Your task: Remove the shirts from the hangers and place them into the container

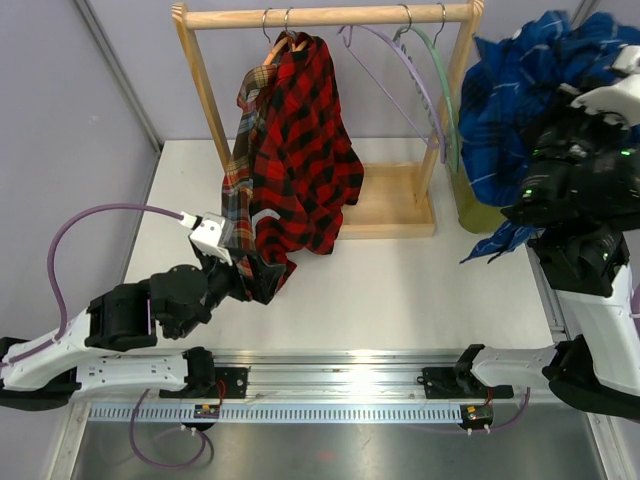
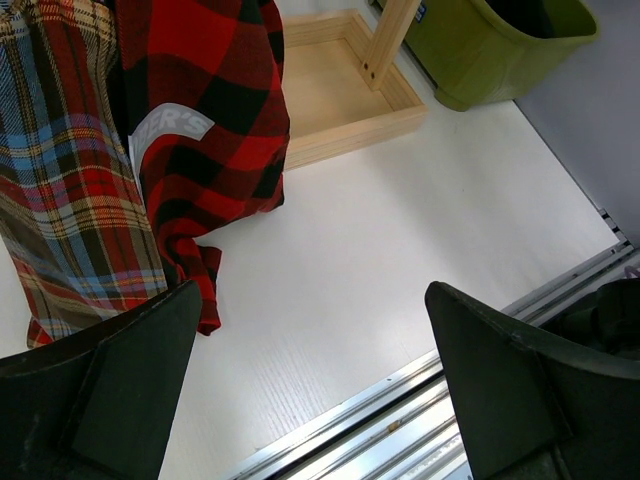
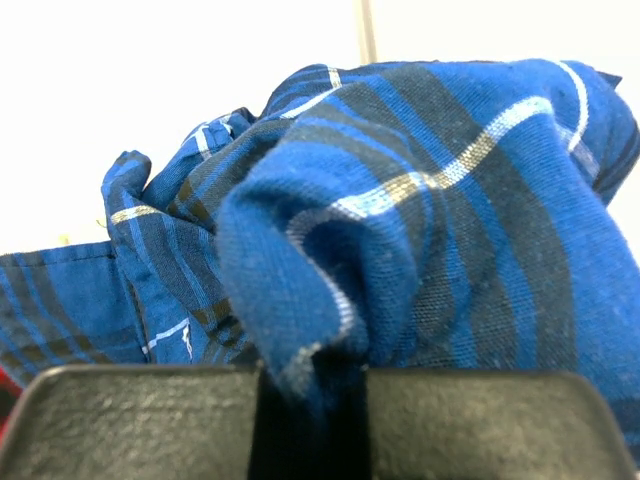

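Observation:
Two shirts hang from wood-coloured hangers (image 1: 274, 50) on the rack: a red-black plaid shirt (image 1: 305, 150) and, to its left, a brown-tan plaid shirt (image 1: 243, 150). A lilac hanger (image 1: 385, 80) and a pale green hanger (image 1: 441, 95) hang bare. My left gripper (image 2: 310, 400) is open just beside the lower hems of the red-black plaid shirt (image 2: 200, 120) and brown-tan plaid shirt (image 2: 60, 220), with nothing between its fingers. My right gripper (image 3: 310, 400) is shut on a fold of the blue checked shirt (image 3: 430, 220). That blue shirt (image 1: 530, 100) is bunched high at the right above the olive-green container (image 1: 478, 212).
The wooden rack's rail (image 1: 330, 15) spans the back. Its flat base (image 2: 330, 95) lies next to the container (image 2: 490, 55). A metal rail (image 1: 330, 385) runs along the table's near edge. The right arm (image 1: 585, 190) stands tall at the right edge.

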{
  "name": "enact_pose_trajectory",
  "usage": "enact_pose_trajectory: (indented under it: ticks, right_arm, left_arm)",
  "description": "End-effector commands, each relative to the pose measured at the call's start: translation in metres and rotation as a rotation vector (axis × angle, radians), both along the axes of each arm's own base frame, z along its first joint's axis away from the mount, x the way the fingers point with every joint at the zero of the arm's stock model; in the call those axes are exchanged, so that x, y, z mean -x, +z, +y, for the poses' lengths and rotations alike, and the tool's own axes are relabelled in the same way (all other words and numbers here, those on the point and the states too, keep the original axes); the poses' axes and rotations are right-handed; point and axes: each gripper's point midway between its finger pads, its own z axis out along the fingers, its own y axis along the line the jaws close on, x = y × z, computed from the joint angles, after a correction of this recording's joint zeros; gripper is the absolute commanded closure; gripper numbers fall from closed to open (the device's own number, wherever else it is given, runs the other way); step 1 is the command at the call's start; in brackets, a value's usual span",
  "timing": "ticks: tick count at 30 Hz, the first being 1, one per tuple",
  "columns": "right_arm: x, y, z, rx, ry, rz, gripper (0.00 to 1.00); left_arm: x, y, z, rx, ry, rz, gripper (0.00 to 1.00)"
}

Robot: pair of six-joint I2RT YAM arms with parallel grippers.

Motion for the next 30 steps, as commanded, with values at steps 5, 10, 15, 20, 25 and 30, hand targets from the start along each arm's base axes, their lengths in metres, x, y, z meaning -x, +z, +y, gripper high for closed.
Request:
enact_pose_trajectory:
  ticks: [5,10,15,20,25,30]
  right_arm:
    - [0.041,0.075,-0.056,0.027,-0.129,-0.175,1.0]
    - [0.021,0.076,-0.042,0.092,-0.133,-0.126,1.0]
    - [-0.03,0.053,-0.026,0.172,-0.09,-0.015,1.0]
    - [-0.102,-0.015,-0.068,0.118,-0.077,0.171,1.0]
    - [-0.165,-0.068,-0.097,-0.027,-0.023,0.24,1.0]
    - [-0.194,-0.053,-0.108,-0.019,0.003,0.152,1.0]
  left_arm:
    - [-0.001,0.025,-0.009,0.049,-0.021,-0.031,0.01]
    - [-0.001,0.026,-0.018,0.044,-0.042,-0.034,0.01]
    - [0.002,0.023,-0.017,0.059,-0.055,-0.023,0.01]
    - [0.004,0.023,-0.005,0.079,-0.038,-0.016,0.01]
    - [0.004,0.023,0.012,0.099,-0.006,-0.022,0.01]
    - [0.0,0.022,0.01,0.059,0.009,-0.031,0.01]
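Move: The blue shirt is already in the right hand, held high. The container it is meant for has its middle about 22 cm ahead of that hand, 9 cm to its right and 50 cm below. The empty green hanger hangs some 15 cm ahead, 13 cm to the left and 20 cm lower, with the lilac hanger about 3 cm farther left of it. From the left hand, the container is roughly 32 cm ahead, 50 cm to the right and 23 cm below. The blue shirt, still pinched in the right hand's shut fingers, is first swung up about 7 cm while going right and a little back. It is then flung forward some 24 cm and down about 20 cm, drifting farther right, out over the container, as the fingers tip down some 30 degrees. ##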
